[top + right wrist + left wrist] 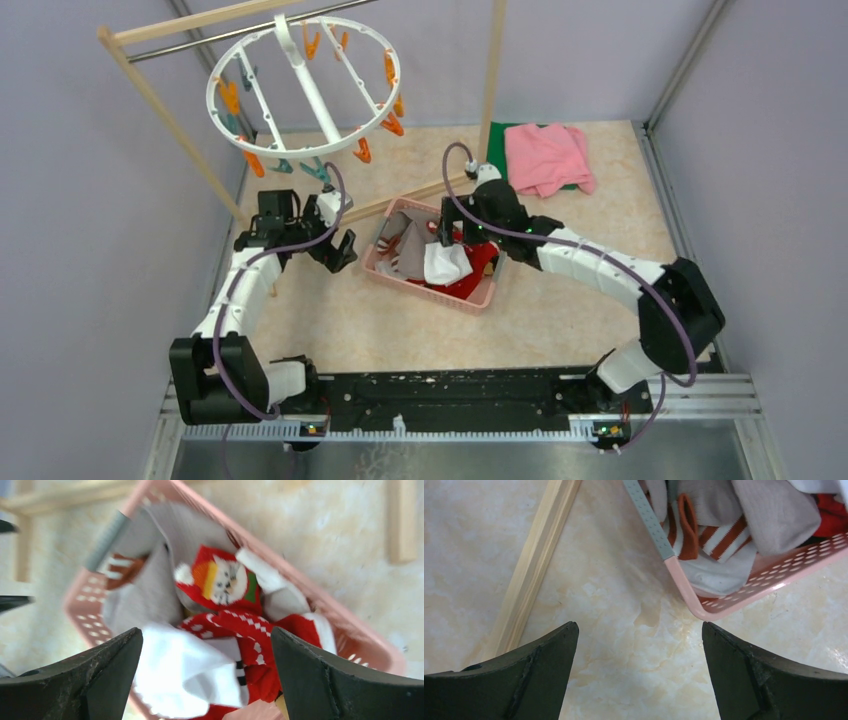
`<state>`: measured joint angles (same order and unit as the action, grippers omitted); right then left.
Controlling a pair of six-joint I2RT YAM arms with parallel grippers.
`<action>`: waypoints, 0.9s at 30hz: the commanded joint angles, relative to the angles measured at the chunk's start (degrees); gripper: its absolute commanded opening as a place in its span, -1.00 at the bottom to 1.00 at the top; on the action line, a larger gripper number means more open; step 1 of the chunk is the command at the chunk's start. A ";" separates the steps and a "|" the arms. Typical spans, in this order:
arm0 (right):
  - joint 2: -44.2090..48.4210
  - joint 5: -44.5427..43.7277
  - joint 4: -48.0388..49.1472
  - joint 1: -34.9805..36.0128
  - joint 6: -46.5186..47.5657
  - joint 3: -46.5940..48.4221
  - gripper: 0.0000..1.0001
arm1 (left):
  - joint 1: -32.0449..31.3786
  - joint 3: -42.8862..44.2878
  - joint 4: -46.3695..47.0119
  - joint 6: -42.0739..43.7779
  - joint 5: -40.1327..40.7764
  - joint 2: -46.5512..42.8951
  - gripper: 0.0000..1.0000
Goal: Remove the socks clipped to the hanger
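Observation:
The white ring hanger (305, 85) hangs from the rack's metal bar, and its orange and teal clips show no socks. Several socks lie in the pink basket (430, 291): a white one (185, 672), a red one with white pattern (250, 630), a grey one (774, 515) and a brown-striped one (719, 535). My right gripper (206, 632) hovers open over the basket (350, 625), the white sock (447, 262) loose below its fingers. My left gripper (639, 630) is open above bare table, just left of the basket's corner (734, 597).
The wooden rack's sloping post (165, 110) and upright post (490, 80) flank the hanger. Its base bar (536, 560) runs along the table behind the basket. A folded pink cloth (545, 155) lies on a green one (497, 140) at the back right.

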<state>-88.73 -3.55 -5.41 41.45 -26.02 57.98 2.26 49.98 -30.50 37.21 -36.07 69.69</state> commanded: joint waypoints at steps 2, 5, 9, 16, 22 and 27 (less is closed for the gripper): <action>10.95 -3.63 -10.15 -0.46 1.39 5.86 0.97 | -0.06 -1.00 7.26 -5.55 4.31 0.12 0.98; 16.10 -5.13 -13.88 -1.16 1.70 3.96 0.97 | -0.06 -1.97 9.18 -6.76 5.37 0.09 0.98; 24.27 -8.11 -17.32 -4.10 1.50 -0.55 0.97 | -0.07 -4.40 13.82 -9.43 7.59 -0.32 0.98; 36.75 -26.25 -6.03 -18.63 7.96 -18.05 0.97 | 0.02 -12.42 34.12 -20.28 9.75 1.85 0.98; 40.04 -35.36 16.63 -24.27 9.67 -33.61 0.97 | 0.10 -17.10 50.07 -25.86 19.74 8.00 0.98; 37.11 -38.11 26.51 -26.83 11.15 -40.57 0.97 | 0.28 -19.06 56.99 -28.19 20.78 11.26 0.98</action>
<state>-50.22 -36.45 6.70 17.06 -16.51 18.81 2.33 31.99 13.96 12.80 -17.85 79.37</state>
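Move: The white sock already lies loose in the pink basket, about 7 cm back of the right hand, 1 cm to its left and 9 cm below. The basket's middle is roughly 5 cm back, 4 cm left and 10 cm down; the pink cloth lies 15 cm ahead, 20 cm right and 12 cm below. From the left hand, the white sock is some 21 cm right, 4 cm back and 10 cm down, and the basket's middle 19 cm right and 2 cm back, similarly low. Touching nothing and with its fingers staying wide open, the right hand first rises about 11 cm clear of the basket, then swings some 30 cm right over the bare table, sinking again and turning clockwise by nearly 50 degrees. Meanwhile the open, empty left hand sinks and eases forward and left, away from the basket, turning counter-clockwise. ##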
